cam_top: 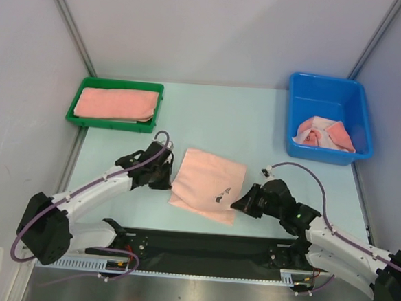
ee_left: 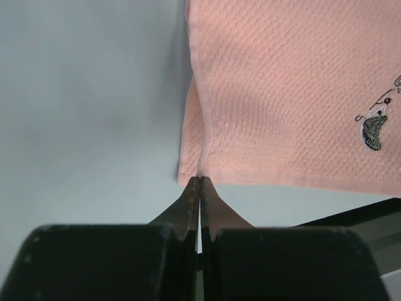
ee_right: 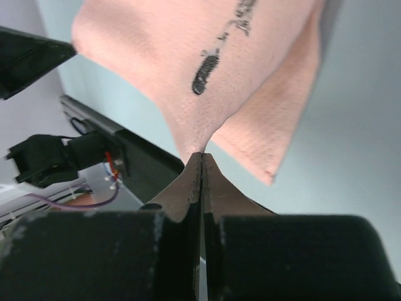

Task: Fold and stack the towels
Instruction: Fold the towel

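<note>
A peach towel with a small dark motif lies doubled over in the middle of the table. My left gripper is at its left edge. In the left wrist view that gripper is shut, with the towel's hem pinched at its tips. My right gripper is at the towel's near right corner. In the right wrist view this gripper is shut on the cloth, and the towel is drawn up into a point. A lower layer hangs beneath.
A green tray at the back left holds a folded pink towel. A blue bin at the back right holds crumpled pink and white towels. A black mat runs along the near edge between the arm bases.
</note>
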You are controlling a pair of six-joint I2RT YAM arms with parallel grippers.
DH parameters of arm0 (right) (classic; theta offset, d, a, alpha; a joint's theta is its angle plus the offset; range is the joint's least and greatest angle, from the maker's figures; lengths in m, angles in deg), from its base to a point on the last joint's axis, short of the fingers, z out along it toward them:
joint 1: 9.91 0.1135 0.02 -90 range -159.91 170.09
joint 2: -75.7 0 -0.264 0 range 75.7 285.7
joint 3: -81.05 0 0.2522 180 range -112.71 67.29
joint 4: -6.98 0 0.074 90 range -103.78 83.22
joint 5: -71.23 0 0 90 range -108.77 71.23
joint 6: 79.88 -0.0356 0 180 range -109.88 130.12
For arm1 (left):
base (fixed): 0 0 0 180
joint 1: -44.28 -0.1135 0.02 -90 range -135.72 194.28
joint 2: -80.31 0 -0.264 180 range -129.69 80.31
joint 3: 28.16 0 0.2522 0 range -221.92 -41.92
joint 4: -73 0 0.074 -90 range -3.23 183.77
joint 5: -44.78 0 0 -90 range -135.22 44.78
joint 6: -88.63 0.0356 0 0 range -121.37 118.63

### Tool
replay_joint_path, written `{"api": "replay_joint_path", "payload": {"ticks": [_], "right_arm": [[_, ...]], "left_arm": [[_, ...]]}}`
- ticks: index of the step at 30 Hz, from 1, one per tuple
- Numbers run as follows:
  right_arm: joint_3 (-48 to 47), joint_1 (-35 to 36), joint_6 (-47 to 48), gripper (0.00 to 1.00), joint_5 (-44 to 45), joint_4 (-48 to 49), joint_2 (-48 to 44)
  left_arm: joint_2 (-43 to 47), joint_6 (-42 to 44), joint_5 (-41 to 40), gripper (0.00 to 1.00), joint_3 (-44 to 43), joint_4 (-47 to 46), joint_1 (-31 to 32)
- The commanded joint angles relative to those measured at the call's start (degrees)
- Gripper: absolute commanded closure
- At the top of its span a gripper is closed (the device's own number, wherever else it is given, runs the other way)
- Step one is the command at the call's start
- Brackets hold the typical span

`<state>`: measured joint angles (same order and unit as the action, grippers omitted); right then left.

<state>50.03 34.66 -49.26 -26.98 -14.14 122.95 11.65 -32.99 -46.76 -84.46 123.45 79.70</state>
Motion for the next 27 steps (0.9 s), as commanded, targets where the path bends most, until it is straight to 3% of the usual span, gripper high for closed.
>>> {"api": "replay_joint_path", "payload": {"ticks": [1, 6, 9, 17, 20, 24, 27], "right_arm": [[-2.09, 0.69, 0.05, 1.00, 0.47, -3.46, -2.94], [4.67, 2.09, -3.64, 1.00, 0.47, -1.09, -6.72], [8.36, 2.53, -4.60, 1.00, -0.31, 1.71, -6.20], [13.48, 3.67, -5.40, 1.00, -1.20, 10.87, -1.02], [12.60, 3.85, -5.14, 0.89, -0.58, 10.00, -1.10], [8.48, 3.85, -3.39, 0.64, 1.61, 1.33, -4.08], [3.31, 3.85, -1.02, 0.56, 6.35, -8.27, -7.34]], "left_arm": [[3.36, -3.00, 0.30, 1.00, -0.71, 0.32, 0.35], [2.05, -5.30, 0.58, 1.00, 7.11, -3.73, 0.44], [0.64, -5.47, -2.67, 1.00, 8.18, -3.38, 0.79], [-1.82, -6.35, -1.89, 1.00, 9.93, -6.01, 1.14], [-2.70, -6.35, -2.15, 1.00, 9.76, -5.49, 1.14], [-2.97, -5.31, -3.64, 0.63, 4.95, -1.37, 1.14], [-4.54, -2.50, -7.76, 0.54, -2.50, 2.15, 0.79]]}}
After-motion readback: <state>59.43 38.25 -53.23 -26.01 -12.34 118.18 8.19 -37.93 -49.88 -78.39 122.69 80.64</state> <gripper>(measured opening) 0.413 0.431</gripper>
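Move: The left fingers hold the upper layer's left corner. The under layer's near left corner, where it is to land, lies about 3 cm back, 1 cm left and 5 cm below; the front table edge is roughly 14 cm back. For the right hand, the under layer's near right corner is some 4 cm back, 1 cm right and 6 cm below, with the embroidery about 3 cm ahead, 3 cm left and 3 cm below, and the table edge some 9 cm back. Down and back together, after a brief lift of 1 to 2 cm, both hands bring the pinched corners of the towel's upper layer onto the under layer's near corners: the left sinks about 5 cm and draws back some 3, the right a little more each way. Both grippers then open nearly halfway, let go of the corners and start to rise. ##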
